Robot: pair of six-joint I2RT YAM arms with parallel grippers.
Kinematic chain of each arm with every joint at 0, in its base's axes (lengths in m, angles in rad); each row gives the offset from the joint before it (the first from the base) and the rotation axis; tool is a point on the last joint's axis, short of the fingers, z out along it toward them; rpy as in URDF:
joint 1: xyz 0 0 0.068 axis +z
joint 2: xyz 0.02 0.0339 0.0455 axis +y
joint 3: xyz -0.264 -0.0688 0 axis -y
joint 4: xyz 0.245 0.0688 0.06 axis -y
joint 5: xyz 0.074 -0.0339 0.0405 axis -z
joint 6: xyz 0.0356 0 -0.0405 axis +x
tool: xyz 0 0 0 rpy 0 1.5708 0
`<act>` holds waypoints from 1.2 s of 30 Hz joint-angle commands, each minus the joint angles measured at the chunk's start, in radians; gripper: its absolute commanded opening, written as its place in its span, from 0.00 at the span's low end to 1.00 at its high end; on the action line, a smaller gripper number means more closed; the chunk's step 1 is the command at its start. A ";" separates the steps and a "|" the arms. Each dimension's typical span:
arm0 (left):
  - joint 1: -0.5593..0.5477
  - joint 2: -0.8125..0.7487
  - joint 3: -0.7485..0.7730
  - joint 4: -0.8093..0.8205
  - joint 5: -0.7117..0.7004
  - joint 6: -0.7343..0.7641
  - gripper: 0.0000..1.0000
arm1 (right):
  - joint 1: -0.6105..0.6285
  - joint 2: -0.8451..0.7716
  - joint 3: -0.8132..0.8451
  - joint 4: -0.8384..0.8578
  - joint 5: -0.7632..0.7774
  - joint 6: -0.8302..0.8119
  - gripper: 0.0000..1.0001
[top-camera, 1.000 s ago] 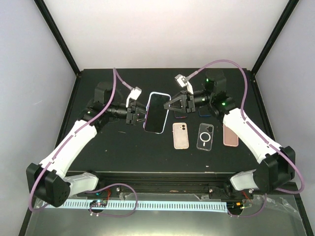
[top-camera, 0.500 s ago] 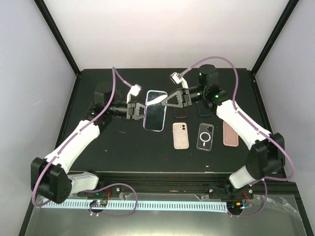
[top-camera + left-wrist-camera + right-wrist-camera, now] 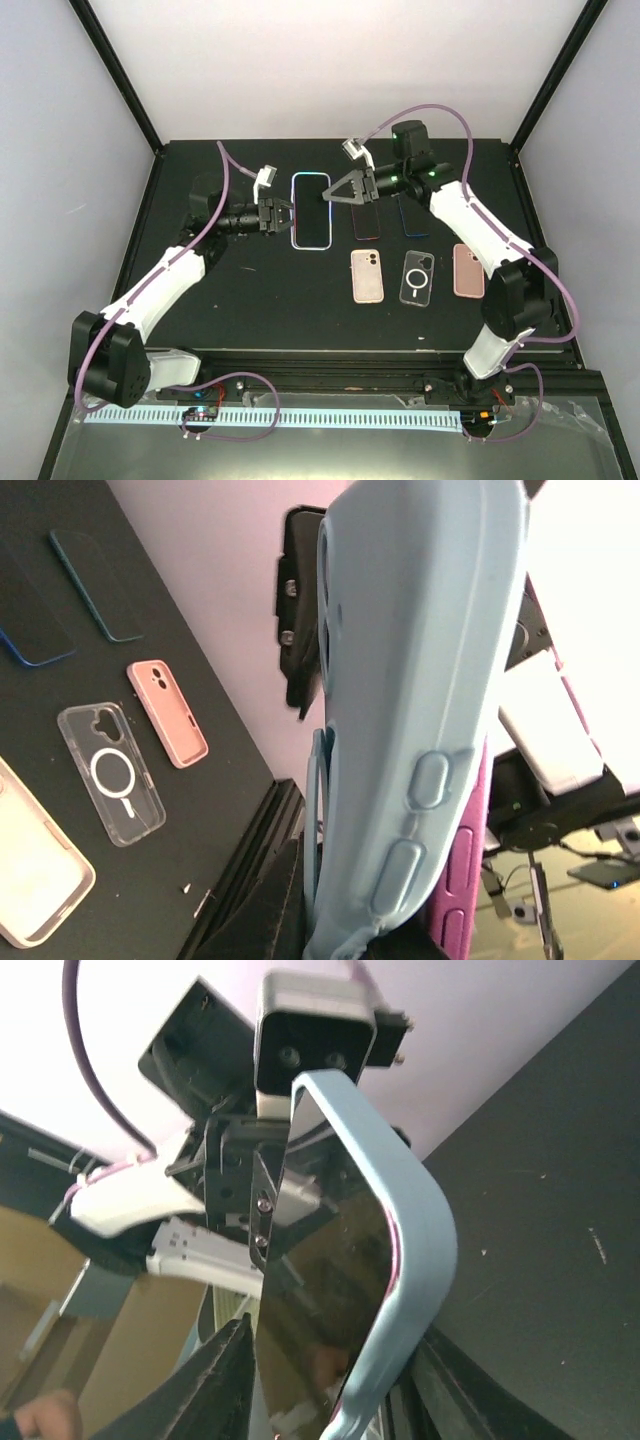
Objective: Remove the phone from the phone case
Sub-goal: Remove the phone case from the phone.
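Observation:
The phone [image 3: 311,212], dark screen up in a light blue phone case [image 3: 420,680], hangs above the table between both grippers. My left gripper [image 3: 281,213] is shut on the case's left edge; in the left wrist view the case's side wall rises through the middle of the frame above that gripper [image 3: 370,930], and the phone's magenta edge [image 3: 462,860] peeks out beside it. My right gripper [image 3: 336,192] straddles the phone's right edge. In the right wrist view its fingers [image 3: 225,1375] stand either side of the screen [image 3: 320,1280], and a slim gap shows beside the glass.
On the black table [image 3: 250,310] lie a beige case [image 3: 367,275], a clear ringed case [image 3: 417,277] and a pink case [image 3: 467,270]. Two dark phones [image 3: 366,222] lie behind them. The left arm's wrist camera [image 3: 315,1035] faces my right gripper.
Both grippers carried the phone toward the back of the table. The left gripper closed on the case's edge, and the right gripper's jaws have spread apart.

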 commanded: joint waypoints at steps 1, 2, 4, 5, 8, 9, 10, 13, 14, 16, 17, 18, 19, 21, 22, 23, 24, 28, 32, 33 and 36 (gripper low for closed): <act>0.023 0.001 0.001 0.075 -0.047 -0.096 0.01 | -0.043 -0.005 0.067 -0.147 0.088 -0.130 0.46; 0.025 0.001 0.002 0.066 -0.053 -0.097 0.02 | -0.047 -0.007 0.081 -0.182 0.112 -0.162 0.49; 0.031 0.004 0.010 0.017 -0.080 -0.097 0.02 | -0.048 -0.015 0.106 -0.253 0.161 -0.239 0.52; 0.035 0.006 0.013 -0.009 -0.092 -0.098 0.02 | -0.048 -0.021 0.113 -0.279 0.189 -0.268 0.53; 0.039 0.012 0.033 -0.112 -0.143 -0.109 0.02 | -0.048 -0.055 0.105 -0.306 0.280 -0.334 0.54; 0.040 0.014 0.036 -0.135 -0.151 -0.115 0.02 | -0.047 -0.072 0.094 -0.307 0.310 -0.356 0.55; 0.040 0.016 0.041 -0.159 -0.161 -0.124 0.02 | -0.046 -0.090 0.080 -0.305 0.341 -0.380 0.56; 0.043 0.016 0.049 -0.210 -0.180 -0.142 0.02 | -0.043 -0.151 0.031 -0.279 0.417 -0.417 0.60; 0.043 0.016 0.050 -0.216 -0.183 -0.153 0.02 | -0.041 -0.177 0.016 -0.268 0.440 -0.429 0.61; 0.045 0.016 0.046 -0.212 -0.184 -0.171 0.01 | -0.030 -0.215 -0.009 -0.254 0.492 -0.457 0.62; 0.045 0.017 0.043 -0.211 -0.183 -0.186 0.02 | -0.019 -0.234 -0.020 -0.249 0.523 -0.475 0.62; 0.045 0.019 0.039 -0.206 -0.184 -0.202 0.02 | -0.006 -0.252 -0.030 -0.244 0.558 -0.496 0.63; 0.046 0.021 0.035 -0.200 -0.182 -0.221 0.02 | 0.017 -0.273 -0.040 -0.237 0.607 -0.520 0.64; 0.052 0.024 0.027 -0.187 -0.178 -0.258 0.02 | 0.059 -0.313 -0.063 -0.221 0.694 -0.570 0.65; 0.055 0.024 0.022 -0.179 -0.176 -0.278 0.02 | 0.082 -0.333 -0.083 -0.209 0.734 -0.595 0.65; 0.058 0.024 0.018 -0.169 -0.170 -0.295 0.02 | 0.102 -0.350 -0.098 -0.197 0.775 -0.617 0.66; 0.061 0.024 0.013 -0.156 -0.165 -0.311 0.02 | 0.121 -0.365 -0.111 -0.185 0.808 -0.637 0.68; 0.066 0.024 0.002 -0.126 -0.149 -0.359 0.02 | 0.201 -0.395 -0.145 -0.156 0.909 -0.702 0.69; 0.069 0.056 -0.001 -0.111 -0.135 -0.394 0.02 | 0.315 -0.400 -0.170 -0.130 1.050 -0.791 0.69; 0.069 0.056 -0.003 -0.107 -0.133 -0.399 0.02 | 0.340 -0.394 -0.172 -0.126 1.085 -0.802 0.69; 0.070 0.056 -0.007 -0.103 -0.135 -0.404 0.02 | 0.395 -0.373 -0.169 -0.108 1.161 -0.815 0.69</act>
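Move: About 4 cm left of the right fingers and 2 cm back, almost level with them, is the middle of the purple phone in its light-blue case, upheld by the left hand, from which it lies some 4 cm right and 1 cm ahead. Some 30 cm below the right hand, on the table, are the cream case 10 cm right and 3 cm ahead, the clear case 21 cm right and 2 cm ahead, and another phone 10 cm right, 17 cm ahead. Coming free of the far right part of the blue case, the right hand opens wide, swings out forward and right, then back about 7 cm and in leftwards around to the phone's near end, rolling some 60 degrees and dipping its fingers. The left keeps its pinch on the long edge, sinks about 6 cm while easing forward and left, and rolls the phone's far end down. ##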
